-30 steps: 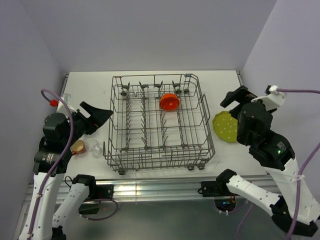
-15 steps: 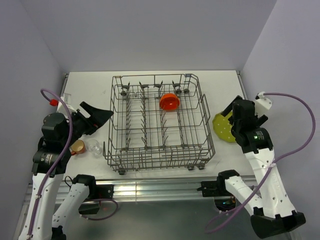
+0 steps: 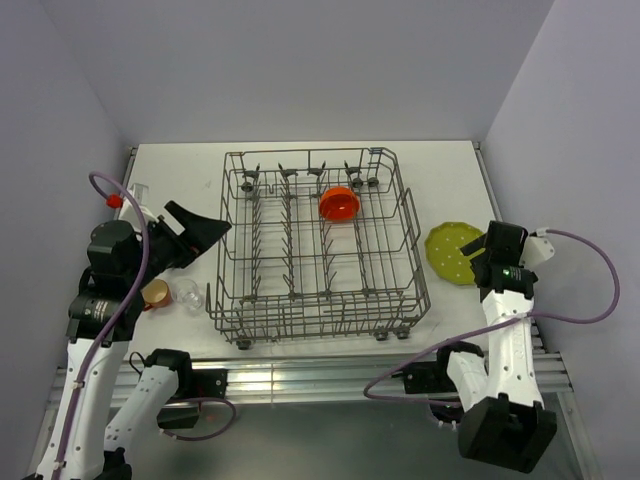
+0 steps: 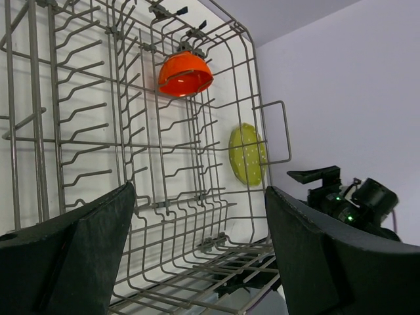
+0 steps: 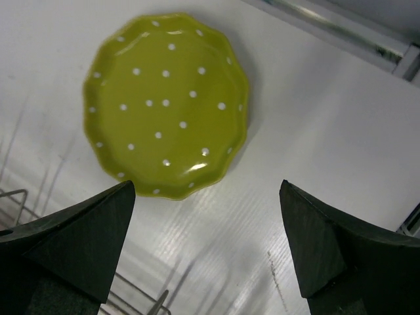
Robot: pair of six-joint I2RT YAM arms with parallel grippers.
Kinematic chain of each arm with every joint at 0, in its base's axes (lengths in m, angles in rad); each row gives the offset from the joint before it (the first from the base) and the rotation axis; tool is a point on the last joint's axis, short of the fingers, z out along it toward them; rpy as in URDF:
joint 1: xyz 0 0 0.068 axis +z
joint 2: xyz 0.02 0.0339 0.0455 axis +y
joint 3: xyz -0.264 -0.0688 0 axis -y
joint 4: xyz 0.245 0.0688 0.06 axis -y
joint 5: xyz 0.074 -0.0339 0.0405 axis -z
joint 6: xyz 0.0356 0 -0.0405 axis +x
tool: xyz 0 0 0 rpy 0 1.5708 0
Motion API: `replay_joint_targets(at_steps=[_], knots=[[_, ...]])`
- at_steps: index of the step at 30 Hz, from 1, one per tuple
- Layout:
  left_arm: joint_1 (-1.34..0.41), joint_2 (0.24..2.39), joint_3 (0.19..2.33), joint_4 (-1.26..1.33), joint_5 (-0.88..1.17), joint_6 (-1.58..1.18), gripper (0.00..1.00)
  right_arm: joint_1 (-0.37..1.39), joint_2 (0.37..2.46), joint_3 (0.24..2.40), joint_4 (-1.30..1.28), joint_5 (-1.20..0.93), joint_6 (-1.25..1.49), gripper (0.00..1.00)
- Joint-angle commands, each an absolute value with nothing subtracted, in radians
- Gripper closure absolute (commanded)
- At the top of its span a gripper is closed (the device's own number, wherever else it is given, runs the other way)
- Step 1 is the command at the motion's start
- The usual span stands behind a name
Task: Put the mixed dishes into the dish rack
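The dish rack (image 3: 415, 243), a grey wire basket, stands mid-table with an orange bowl (image 3: 339, 203) on edge among its far tines. A yellow-green scalloped plate (image 3: 450, 250) lies flat on the table right of the rack. My right gripper (image 3: 480, 252) hovers open over the plate's near right edge; in the right wrist view the plate (image 5: 167, 105) lies just beyond the empty right gripper (image 5: 207, 184). My left gripper (image 3: 205, 225) hangs open and empty at the rack's left side, facing across the rack (image 4: 287, 131) toward the bowl (image 4: 185, 74). A small orange cup (image 3: 155, 293) and a clear glass (image 3: 186, 294) stand under the left arm.
The table's white surface (image 3: 450, 175) ends at a metal rail (image 3: 320, 375) along the near edge. Purple-grey walls close in at the back and both sides. A rack wire (image 5: 13, 193) shows at the lower left of the right wrist view.
The right arm has swung down and outward, bringing its open gripper low beside the plate. The left arm has shifted only slightly and stays open.
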State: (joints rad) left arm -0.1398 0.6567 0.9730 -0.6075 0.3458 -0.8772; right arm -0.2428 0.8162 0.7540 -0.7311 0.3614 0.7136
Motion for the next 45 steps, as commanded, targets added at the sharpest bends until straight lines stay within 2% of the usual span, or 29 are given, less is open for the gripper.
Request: replay_joint_targets(at_steps=[1, 11, 20, 32, 45], knots=[[-0.137, 0.667, 0.988, -0.552, 0.391, -0.865, 0.13, -0.299, 0.828, 0.697, -0.651, 0.273, 0.782, 0.02], [-0.137, 0.713, 1.0, -0.571, 0.413, -0.847, 0.13, -0.365, 0.822, 0.556, -0.523, 0.242, 0.844, 0.08], [-0.137, 0.726, 1.014, -0.584, 0.41, -0.83, 0.13, -0.407, 0.971, 0.489, -0.353, 0.19, 0.856, 0.13], [-0.137, 0.767, 1.0, -0.554, 0.42, -0.825, 0.14, -0.417, 1.144, 0.471, -0.226, 0.186, 0.864, 0.19], [-0.137, 0.778, 0.951, -0.508, 0.433, -0.831, 0.14, -0.419, 1.215, 0.482, -0.175, 0.196, 0.856, 0.22]])
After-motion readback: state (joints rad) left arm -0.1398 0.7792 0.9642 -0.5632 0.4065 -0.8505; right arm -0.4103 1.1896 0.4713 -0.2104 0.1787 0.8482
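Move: The green plate lies flat, its middle about 10 cm ahead of the open right hand, some 3 cm to its left and 14 cm below. The dish rack's right side stands some 11 cm to the left of the plate's middle, and the orange-red bowl in the rack about 32 cm to the left of it and 14 cm farther out. From the left hand the plate is roughly 57 cm to the right, 10 cm ahead and 30 cm lower. Down first, about 8 cm nearly straight, then down and forward together, the right hand sinks some 13 cm in all to the plate's near right rim, slowing to a stop. Its left side rises about 15 degrees, steepening the fingers, and the gap narrows by a fifth, one finger over the plate and one outside its rim. The empty left hand eases about 3 cm forward and down. ##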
